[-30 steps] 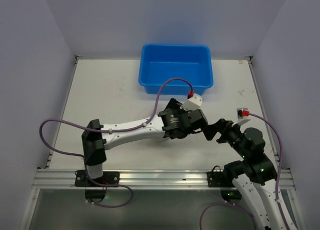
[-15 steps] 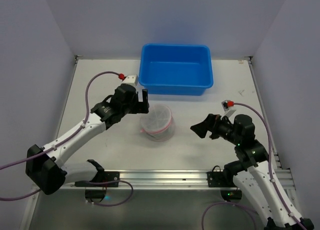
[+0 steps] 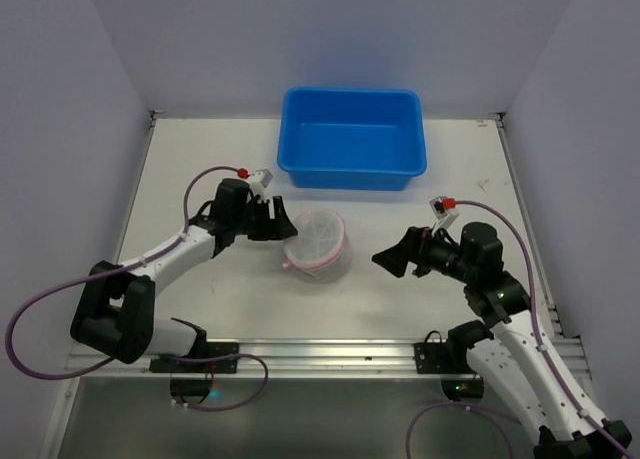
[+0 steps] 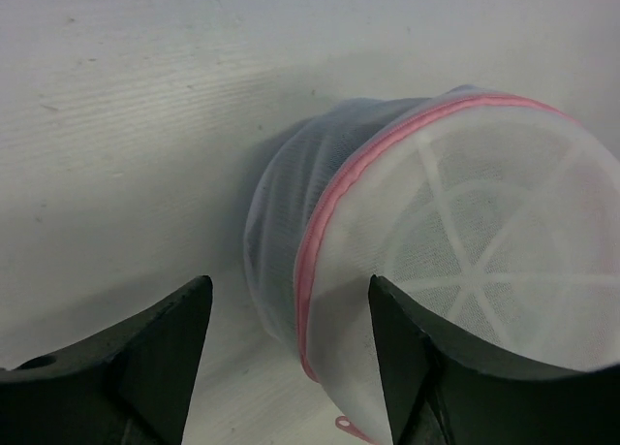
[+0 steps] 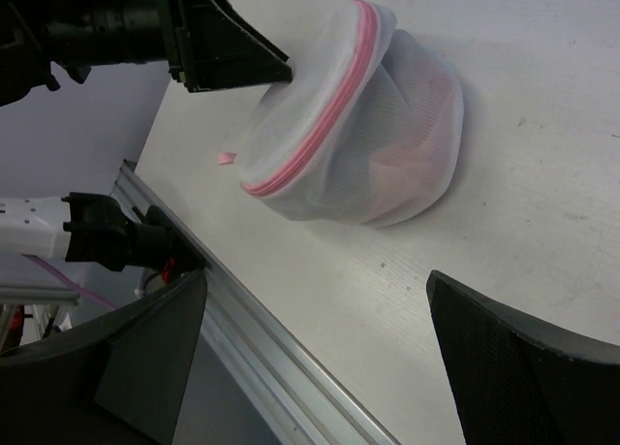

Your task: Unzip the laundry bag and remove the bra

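The laundry bag (image 3: 318,244), a white mesh drum with pink trim, stands on its base mid-table. Its zipper looks closed, with a small pink pull (image 5: 226,158) hanging off the rim. A pinkish mass (image 5: 392,159) shows through the mesh; I cannot make it out clearly as the bra. My left gripper (image 3: 280,225) is at the bag's left rim, open, and the pink trim (image 4: 334,207) runs between its jaws (image 4: 291,367). My right gripper (image 3: 388,260) hovers open to the right of the bag, a short gap away, with nothing between its fingers (image 5: 320,353).
A blue plastic tub (image 3: 352,139) stands at the back of the table, just behind the bag. The metal rail (image 5: 281,367) along the near table edge runs close in front of the bag. Grey walls enclose the left, back and right sides.
The left arm swung off the middle to the left, uncovering the bag, then dropped to the bag's left rim with its jaws narrowing. The right gripper shifted slightly left.
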Robot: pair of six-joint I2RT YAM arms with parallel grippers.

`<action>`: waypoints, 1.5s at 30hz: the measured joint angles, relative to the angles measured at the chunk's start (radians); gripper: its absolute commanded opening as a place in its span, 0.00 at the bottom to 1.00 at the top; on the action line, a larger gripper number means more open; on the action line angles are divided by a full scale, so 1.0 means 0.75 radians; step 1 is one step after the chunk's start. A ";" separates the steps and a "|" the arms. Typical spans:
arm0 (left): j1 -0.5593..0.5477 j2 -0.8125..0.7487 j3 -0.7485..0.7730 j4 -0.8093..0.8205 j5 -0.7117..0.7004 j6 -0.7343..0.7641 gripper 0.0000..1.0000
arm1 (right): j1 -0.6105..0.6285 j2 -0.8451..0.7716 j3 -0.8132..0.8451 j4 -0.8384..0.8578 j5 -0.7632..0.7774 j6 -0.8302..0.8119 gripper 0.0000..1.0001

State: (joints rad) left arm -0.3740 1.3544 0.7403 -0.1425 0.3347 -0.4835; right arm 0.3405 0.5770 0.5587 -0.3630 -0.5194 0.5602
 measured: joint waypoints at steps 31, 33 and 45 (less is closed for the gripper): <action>-0.040 -0.107 -0.317 0.432 0.444 -0.284 0.00 | 0.237 0.123 0.005 0.063 0.052 -0.021 0.94; -0.068 -0.155 -0.317 0.443 0.419 -0.327 0.00 | 0.302 0.134 0.015 0.060 0.103 -0.029 0.93; -0.290 -0.476 -0.317 0.377 -0.087 -0.743 0.00 | 0.881 0.269 0.037 0.156 0.649 0.024 0.73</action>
State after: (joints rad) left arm -0.5919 0.9977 0.5022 0.1402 0.2695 -1.0405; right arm 1.0012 0.7784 0.5861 -0.2462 -0.0330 0.5781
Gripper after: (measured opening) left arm 0.031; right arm 0.767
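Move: The laundry bag's middle lies about 10 cm to the left hand's right, some 4 cm back and 3 cm lower; its zip pull, at the near-left rim, is about 8 cm back and 2 cm to the right of that hand. The blue bin's middle stands roughly 26 cm ahead and 18 cm to the right of the left hand. From the right hand, the bag is about 7 cm ahead, 13 cm left and 14 cm below. The left hand draws back about 6 cm nearly level, edging right along the bag's near-left rim and rolling some 20 degrees, left side down, while its fingers narrow, reopen a little, then shut and pinch the pink zip edge before lifting it about 8 cm. The right hand creeps at first, then sweeps left and somewhat back, sinking slightly, towards the bag's near side, its fingers starting to narrow but still open and touching nothing. ##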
